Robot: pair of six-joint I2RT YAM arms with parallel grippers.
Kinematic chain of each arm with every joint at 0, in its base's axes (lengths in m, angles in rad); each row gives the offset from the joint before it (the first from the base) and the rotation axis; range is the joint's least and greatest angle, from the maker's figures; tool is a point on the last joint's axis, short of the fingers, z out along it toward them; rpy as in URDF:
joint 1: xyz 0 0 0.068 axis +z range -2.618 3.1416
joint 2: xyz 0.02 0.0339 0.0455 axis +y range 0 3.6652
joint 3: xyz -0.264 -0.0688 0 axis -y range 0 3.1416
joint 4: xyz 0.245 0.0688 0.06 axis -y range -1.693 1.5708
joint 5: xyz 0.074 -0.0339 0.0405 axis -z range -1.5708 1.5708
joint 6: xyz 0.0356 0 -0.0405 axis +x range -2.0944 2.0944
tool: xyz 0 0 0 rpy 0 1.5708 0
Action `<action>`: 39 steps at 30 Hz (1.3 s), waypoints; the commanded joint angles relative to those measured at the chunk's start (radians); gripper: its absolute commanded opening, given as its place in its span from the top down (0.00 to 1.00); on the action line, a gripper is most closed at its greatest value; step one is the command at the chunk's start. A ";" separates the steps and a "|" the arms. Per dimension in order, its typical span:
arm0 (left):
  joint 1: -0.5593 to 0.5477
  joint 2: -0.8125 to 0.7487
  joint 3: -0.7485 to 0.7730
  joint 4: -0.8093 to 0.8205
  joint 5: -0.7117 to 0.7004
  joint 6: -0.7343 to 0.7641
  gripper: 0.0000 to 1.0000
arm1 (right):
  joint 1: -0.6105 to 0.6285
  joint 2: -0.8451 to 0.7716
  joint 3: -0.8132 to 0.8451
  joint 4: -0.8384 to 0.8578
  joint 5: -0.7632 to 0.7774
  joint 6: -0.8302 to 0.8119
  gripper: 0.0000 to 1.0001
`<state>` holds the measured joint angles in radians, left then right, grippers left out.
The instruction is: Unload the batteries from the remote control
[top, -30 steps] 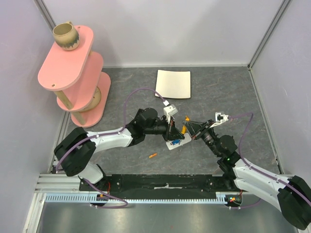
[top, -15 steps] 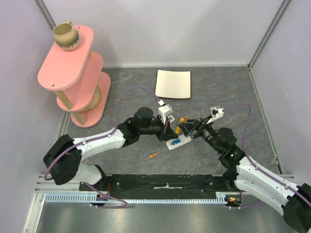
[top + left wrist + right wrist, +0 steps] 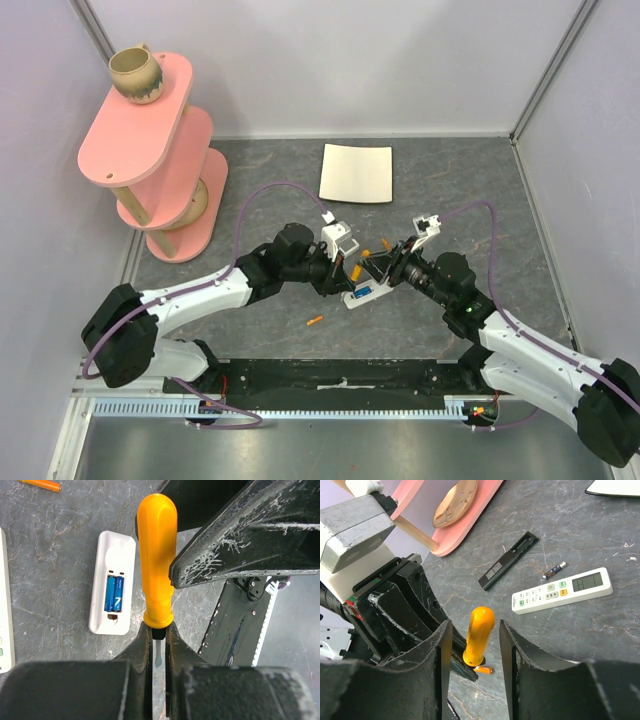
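The white remote control point(image 3: 112, 580) lies back-up on the grey table, its open bay holding two blue cells point(image 3: 115, 593). It also shows in the top view point(image 3: 363, 293). One small orange battery point(image 3: 314, 321) lies loose on the table and shows in the right wrist view point(image 3: 483, 669). My left gripper point(image 3: 158, 630) is shut on the metal shaft of an orange-handled screwdriver point(image 3: 156, 555), above the table beside the remote. My right gripper point(image 3: 475, 625) is open, its jaws on either side of the orange handle point(image 3: 479, 632), not touching it.
A second white remote point(image 3: 562, 591) lies buttons-up, with a flat black bar point(image 3: 509, 560) and a small blue-and-white cell point(image 3: 554, 570) beside it. A pink tiered shelf point(image 3: 150, 140) with a pot stands at the back left. A white sheet point(image 3: 356, 172) lies at the back.
My right gripper has moved left to the left gripper, and its open jaws now flank the screwdriver handle. My left gripper has shifted slightly, still holding the screwdriver.
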<state>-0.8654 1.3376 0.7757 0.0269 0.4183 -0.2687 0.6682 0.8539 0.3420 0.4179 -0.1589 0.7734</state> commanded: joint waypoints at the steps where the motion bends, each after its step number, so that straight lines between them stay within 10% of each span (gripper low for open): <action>1: 0.002 -0.032 0.031 -0.008 -0.006 0.046 0.98 | -0.002 -0.001 0.029 0.044 -0.048 0.012 0.55; 9: 0.002 -0.043 0.023 -0.008 0.005 0.045 0.98 | -0.002 0.045 -0.001 0.124 -0.059 0.049 0.58; 14: 0.002 -0.043 0.022 -0.010 0.010 0.045 0.98 | -0.004 0.059 -0.003 0.139 -0.074 0.058 0.96; 17: 0.002 -0.043 0.016 -0.010 0.004 0.045 0.97 | -0.004 0.042 -0.008 0.127 -0.057 0.052 1.00; 20: 0.002 -0.055 0.001 -0.012 -0.012 0.051 0.50 | -0.004 0.001 -0.014 0.081 -0.001 0.024 1.00; 23: 0.002 -0.081 -0.042 -0.004 -0.042 0.062 0.31 | -0.004 -0.048 -0.008 -0.008 0.079 -0.032 1.00; 39: -0.046 0.184 -0.084 0.166 -0.237 0.158 0.17 | -0.002 -0.174 -0.061 -0.131 0.438 -0.155 1.00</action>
<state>-0.8829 1.4433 0.6464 0.0921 0.2348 -0.1917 0.6640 0.6659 0.2798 0.2653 0.2108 0.6483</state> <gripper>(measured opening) 0.822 0.055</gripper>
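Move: The right hand's half-open fingers are already around the screwdriver's orange handle, whose middle sits about 1 cm left of its hand point and 2 cm below it. The left hand still holds that screwdriver; the open remote it heads for next is centred some 13 cm below it, 4 cm to its right, level fore and aft. From the left hand, an orange battery lies 7 cm back and 10 cm left, and the keypad remote 10 cm ahead, 4 cm left. Easing under 1 cm left, the right hand shuts its fingers on the orange handle; only then does the left hand open wide and let go. The right hand carries the screwdriver off some 7 cm to the right and a little forward, swinging about 20 degrees clockwise, while the left drops about 8 cm and goes 3 cm left, down towards the open remote's left end. ##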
